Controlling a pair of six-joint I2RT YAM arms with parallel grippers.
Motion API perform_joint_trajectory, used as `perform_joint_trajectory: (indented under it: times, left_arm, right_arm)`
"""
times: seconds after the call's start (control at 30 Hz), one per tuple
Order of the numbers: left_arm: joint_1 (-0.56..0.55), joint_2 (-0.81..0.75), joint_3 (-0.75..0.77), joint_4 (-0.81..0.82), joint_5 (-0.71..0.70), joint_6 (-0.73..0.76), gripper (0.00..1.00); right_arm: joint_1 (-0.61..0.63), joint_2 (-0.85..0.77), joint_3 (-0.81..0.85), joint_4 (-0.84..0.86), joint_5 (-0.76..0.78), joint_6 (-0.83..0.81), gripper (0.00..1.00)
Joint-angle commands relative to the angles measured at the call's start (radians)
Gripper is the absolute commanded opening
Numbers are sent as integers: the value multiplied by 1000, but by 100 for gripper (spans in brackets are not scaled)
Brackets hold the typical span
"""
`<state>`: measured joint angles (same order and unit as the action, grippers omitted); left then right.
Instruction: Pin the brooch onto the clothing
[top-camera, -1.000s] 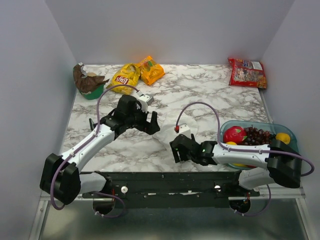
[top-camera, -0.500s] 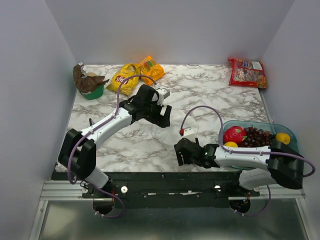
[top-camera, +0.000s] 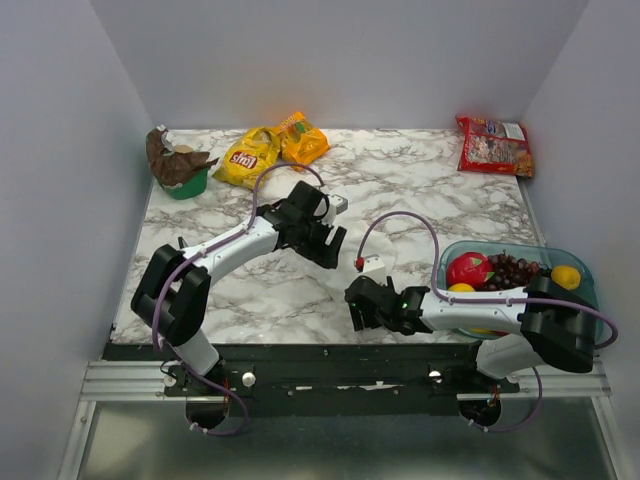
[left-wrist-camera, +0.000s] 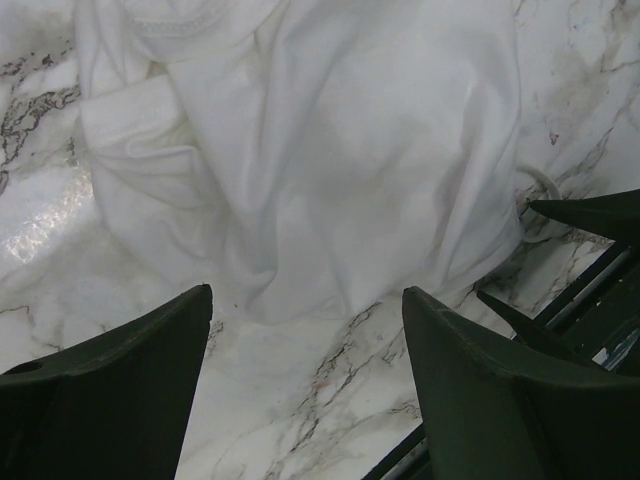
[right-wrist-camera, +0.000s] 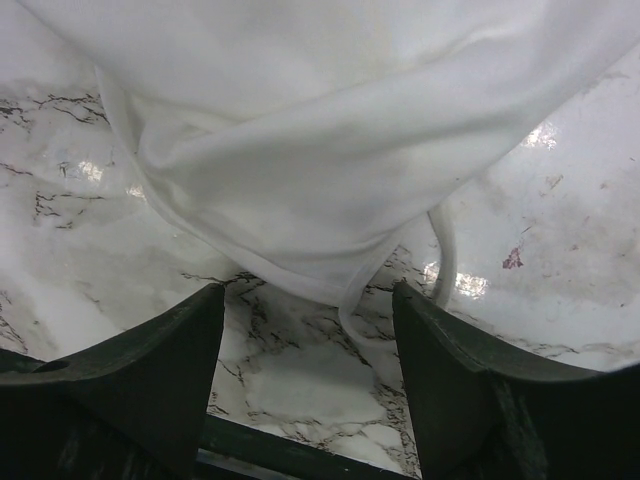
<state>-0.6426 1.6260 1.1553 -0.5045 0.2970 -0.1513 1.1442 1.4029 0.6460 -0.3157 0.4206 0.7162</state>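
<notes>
The clothing (left-wrist-camera: 330, 150) is a crumpled white garment lying on the marble table (top-camera: 450, 200). In the left wrist view it fills the upper part of the frame. My left gripper (left-wrist-camera: 307, 300) hovers open just short of its hem, over bare marble. My right gripper (right-wrist-camera: 308, 290) is open too. It stands low at the garment's near edge (right-wrist-camera: 330, 130), with a thin cloth loop (right-wrist-camera: 445, 260) beside its right finger. From above, the left gripper (top-camera: 330, 250) and right gripper (top-camera: 352, 305) face each other closely across the garment. The brooch is out of view.
A yellow chip bag (top-camera: 248, 157) and an orange one (top-camera: 303, 140) lie at the back left, beside a green bowl (top-camera: 178, 175) with brown paper in it. A red bag (top-camera: 494, 143) lies back right. A teal bin (top-camera: 530, 247) of fruit stands at the right. A black rail (top-camera: 320, 355) runs along the near edge.
My left arm has swung right and down over the garment, and its jaws have narrowed slightly. My right gripper has barely shifted.
</notes>
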Motion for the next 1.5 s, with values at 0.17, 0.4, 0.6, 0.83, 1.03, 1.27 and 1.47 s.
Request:
perform_joint_trajectory:
  times: [0.17,0.4,0.6,0.83,1.03,1.27,1.47]
  left_arm:
    - [-17,95,14,-29,22,15,60]
    - [-19,66,-9,-2,27,10,24]
    - [-28,66,-14,11,53,4,6]
    - [-29,-4,-31,35,25,7,0]
    - [-31,-204,-101,119,-105,27,0]
    - [-31,-573,-201,245,-222,58,0]
    - [-32,-701,-184,293,-188,55,0]
  right_arm:
    - [3,5,-9,12,-9,63,70]
    - [3,13,-32,23,-8,85,56]
    - [3,28,-32,21,-3,94,42]
    - [2,45,-36,7,1,101,7]
    - [3,-42,40,-142,13,62,1]
    - [12,-309,184,-364,119,-32,1]
    - [11,-438,343,-434,168,-168,1]
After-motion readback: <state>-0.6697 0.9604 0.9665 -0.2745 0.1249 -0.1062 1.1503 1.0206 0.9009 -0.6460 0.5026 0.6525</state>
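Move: The clothing lies almost under the left hand, its middle roughly 4 cm to the right and 8 cm below. The right hand is already at the near corner, which is about 1 cm ahead of the pad point and 1 cm lower, between the open fingers; the cloth's middle lies some 11 cm ahead and 3 cm left of that hand, and the fruit basket about 33 cm to its right and 7 cm ahead. Hold the right gripper low at the clothing's near corner, close it to pinch that corner, then lift briskly about 16 cm, keeping the grip and tipping the fingers up slightly. Meanwhile sink the left gripper about 3 cm towards the cloth while shutting it fully, then raise it some 22 cm, drifting left and tilting the fingers well up, away from the cloth. ##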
